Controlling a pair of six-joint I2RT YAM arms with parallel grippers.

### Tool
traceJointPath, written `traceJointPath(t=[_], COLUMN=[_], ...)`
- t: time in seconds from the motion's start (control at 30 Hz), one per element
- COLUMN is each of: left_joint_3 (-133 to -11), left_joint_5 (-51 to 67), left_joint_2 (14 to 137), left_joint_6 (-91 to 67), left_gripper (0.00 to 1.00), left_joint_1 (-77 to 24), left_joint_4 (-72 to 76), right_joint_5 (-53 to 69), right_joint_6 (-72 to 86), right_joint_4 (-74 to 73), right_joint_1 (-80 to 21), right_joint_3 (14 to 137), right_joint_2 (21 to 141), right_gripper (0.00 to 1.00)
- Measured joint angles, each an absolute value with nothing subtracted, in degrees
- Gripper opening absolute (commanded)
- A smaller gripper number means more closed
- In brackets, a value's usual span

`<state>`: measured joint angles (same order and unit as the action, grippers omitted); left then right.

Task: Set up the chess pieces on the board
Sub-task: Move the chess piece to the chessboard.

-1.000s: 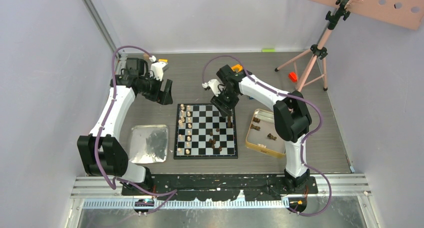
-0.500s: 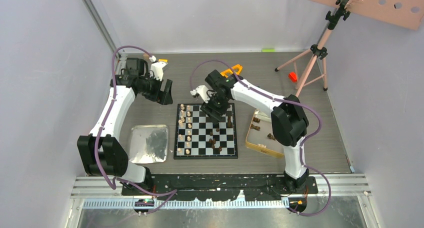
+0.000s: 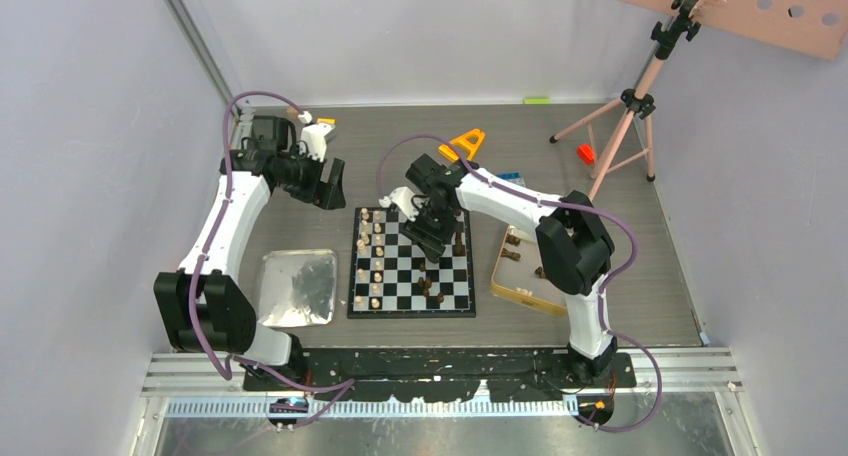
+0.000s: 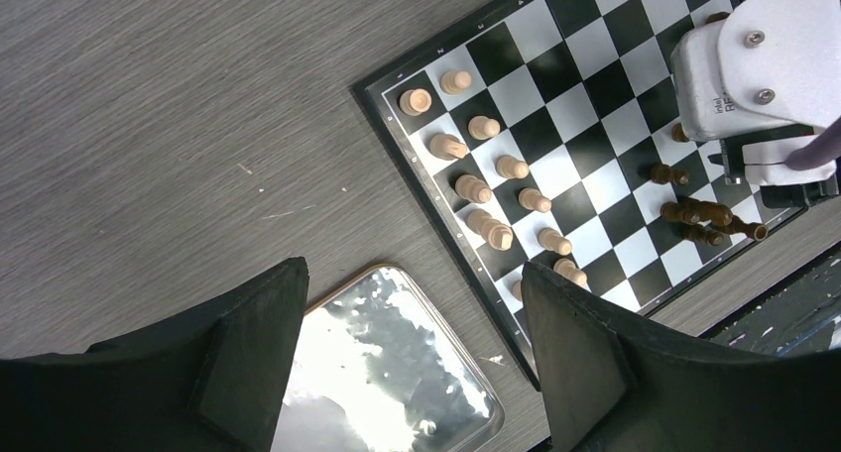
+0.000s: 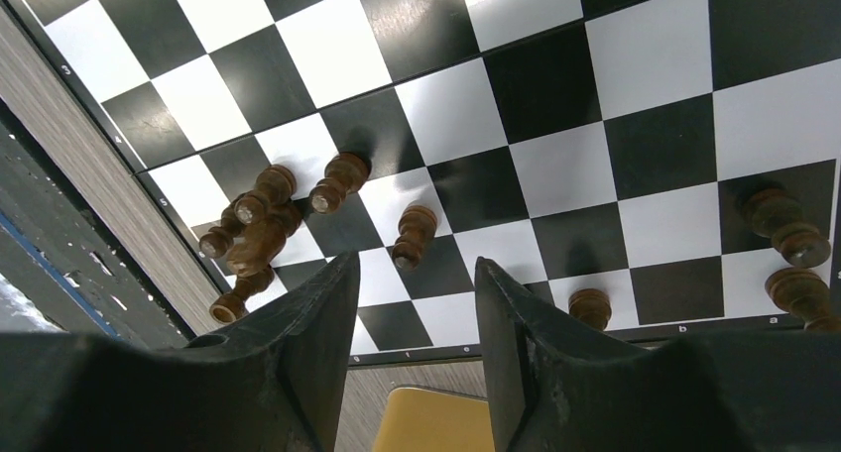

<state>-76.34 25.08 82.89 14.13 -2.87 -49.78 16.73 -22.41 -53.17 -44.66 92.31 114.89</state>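
The black-and-white board lies mid-table. Light tan chess pieces stand in two columns along its left side. Several dark brown pieces sit near its right front, all of them standing. My right gripper hovers over the board, open and empty. A dark piece stands just ahead of its gap, and a dark pawn stands beside the right finger. My left gripper hangs open and empty off the board's far left corner.
A shiny silver tray lies left of the board. A gold-rimmed tin holding dark pieces sits to the right. An orange object, a blue brick and a pink tripod stand at the back.
My right arm has moved a little toward the front over the board, uncovering more of the orange object behind. Its jaws stay open. The left arm has not moved.
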Motion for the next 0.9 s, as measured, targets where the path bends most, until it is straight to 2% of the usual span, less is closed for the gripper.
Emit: traceJointPath(t=[0.3, 0.43, 0.57, 0.63, 0.9], left_joint_3=[-76.3, -76.3, -76.3, -76.3, -76.3], left_joint_5=[25.1, 25.0, 24.8, 24.6, 24.5], left_joint_2=[82.8, 82.7, 82.4, 82.3, 82.0], left_joint_6=[14.1, 14.2, 14.2, 14.2, 14.2], left_gripper=[0.82, 0.82, 0.82, 0.82, 0.82], left_joint_1=[-2.9, -2.9, -2.9, -2.9, -2.9], left_joint_4=[-49.8, -49.8, -49.8, -49.8, -49.8], right_joint_5=[16.6, 16.7, 17.0, 17.0, 16.8], right_joint_6=[-22.5, -22.5, -22.5, -22.5, -22.7], right_joint_4=[-52.8, -52.5, -52.4, -52.3, -51.9], right_joint_1=[-44.7, -44.7, -44.7, -44.7, -44.6], right_joint_3=[91.3, 91.3, 91.3, 91.3, 89.5], right_joint_2=[116.2, 116.7, 116.9, 116.9, 115.7], right_gripper=[0.42, 0.29, 0.10, 0.06, 0.02])
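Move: The brown pawn stands almost directly under the right hand, about 3 cm below it. A second brown pawn is roughly 3 cm to its left and 1 cm nearer the base; the heap of toppled brown pieces lies some 6 cm back and 1 cm left of the hand. The nearer edge pawn stands about 3 cm ahead and 4 cm right. From the left hand the brown pawn is about 8 cm back, 20 cm right and 14 cm below. The brown pawn is straddled by the right hand's half-open fingers, which sink nearly straight down about 2 cm to its head. On the way they begin to close, then shut and pinch the head, the pads still pointing down with a lean to the left. Once shut, the hand eases about half a centimetre back and to the right without lifting. ##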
